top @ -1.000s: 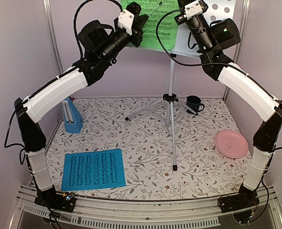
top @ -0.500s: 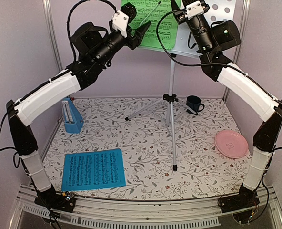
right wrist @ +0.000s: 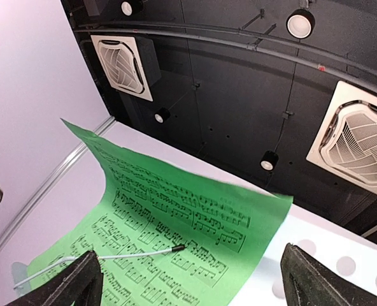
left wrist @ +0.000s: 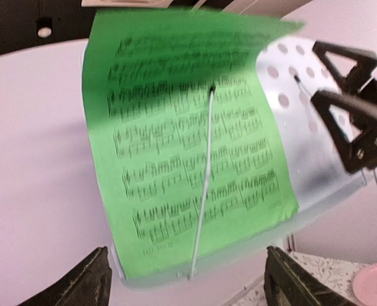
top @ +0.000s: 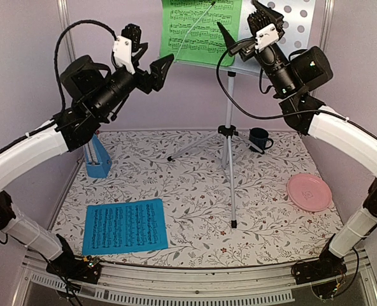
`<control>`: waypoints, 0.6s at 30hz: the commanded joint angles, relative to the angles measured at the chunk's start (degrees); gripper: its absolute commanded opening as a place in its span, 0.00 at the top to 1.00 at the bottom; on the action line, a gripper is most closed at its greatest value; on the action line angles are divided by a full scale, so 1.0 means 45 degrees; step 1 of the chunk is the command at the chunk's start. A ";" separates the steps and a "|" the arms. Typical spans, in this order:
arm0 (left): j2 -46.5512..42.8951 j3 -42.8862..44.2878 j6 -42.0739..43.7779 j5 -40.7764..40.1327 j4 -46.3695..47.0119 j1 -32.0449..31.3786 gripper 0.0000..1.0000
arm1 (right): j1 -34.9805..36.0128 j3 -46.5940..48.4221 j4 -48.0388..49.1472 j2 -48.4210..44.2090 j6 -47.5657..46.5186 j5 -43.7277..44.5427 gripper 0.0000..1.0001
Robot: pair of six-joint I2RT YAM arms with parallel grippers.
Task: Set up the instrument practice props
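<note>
The green sheet (top: pixel 201 29) rests on the music stand's perforated desk (top: pixel 297 16), with the stand's thin wire arm lying across it. The tripod pole (top: pixel 230 127) rises from the table. My left gripper (top: pixel 149 48) is open, left of the sheet and apart from it; in its wrist view the green sheet (left wrist: pixel 188 146) fills the frame above the left gripper (left wrist: pixel 188 280). Open too, my right gripper (top: pixel 244 22) hangs just in front of the desk; its wrist view shows the green sheet (right wrist: pixel 176 242) curling off the desk (right wrist: pixel 341 268). The blue sheet (top: pixel 125 226) lies flat front left. The blue metronome (top: pixel 98 159) stands far left.
A dark blue mug (top: pixel 260 138) stands behind the tripod legs (top: pixel 195 146). A pink plate (top: pixel 309 192) lies at the right. The walls close in on the left, back and right.
Both grippers have opened, and the left has let go of the thin wire arm. The left arm has drawn back left and down; the right has moved down a little.
</note>
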 commanded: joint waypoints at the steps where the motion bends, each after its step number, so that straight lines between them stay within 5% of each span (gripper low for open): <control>1: -0.1272 -0.2953 -0.2611 -0.1273 -0.1319 0.0235 0.17 | 0.0035 -0.1835 0.0103 -0.1591 0.1383 0.0624 0.01; 9: -0.2966 -0.7600 -0.6713 -0.0391 -0.3907 0.1339 0.18 | 0.0104 -0.3813 -0.2937 -0.2966 0.4984 0.0245 0.01; 18: -0.3480 -1.0709 -0.9345 0.0594 -0.5039 0.1387 0.21 | 0.0533 -0.5519 -0.3642 -0.3200 0.7829 0.0723 0.01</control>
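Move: Below and behind the left hand, the blue sheet lies about 15 cm back, 18 cm to its left and 54 cm down. The metronome stands roughly 11 cm ahead and 32 cm left of that hand, 48 cm lower; the music stand's left foot is some 16 cm ahead, 2 cm left, on the table. For the right hand, the blue sheet is about 14 cm back, 37 cm left and 61 cm down. Dropping fast from in front of the music stand, the left hand sinks about 37 cm towards the blue sheet, veering some 8 cm left and tipping nearly 60 degrees nose-down, fingers still wide open and empty. The open right hand also sinks, about 11 cm, past the front of the stand's desk, tipping down and turning somewhat counter-clockwise. ##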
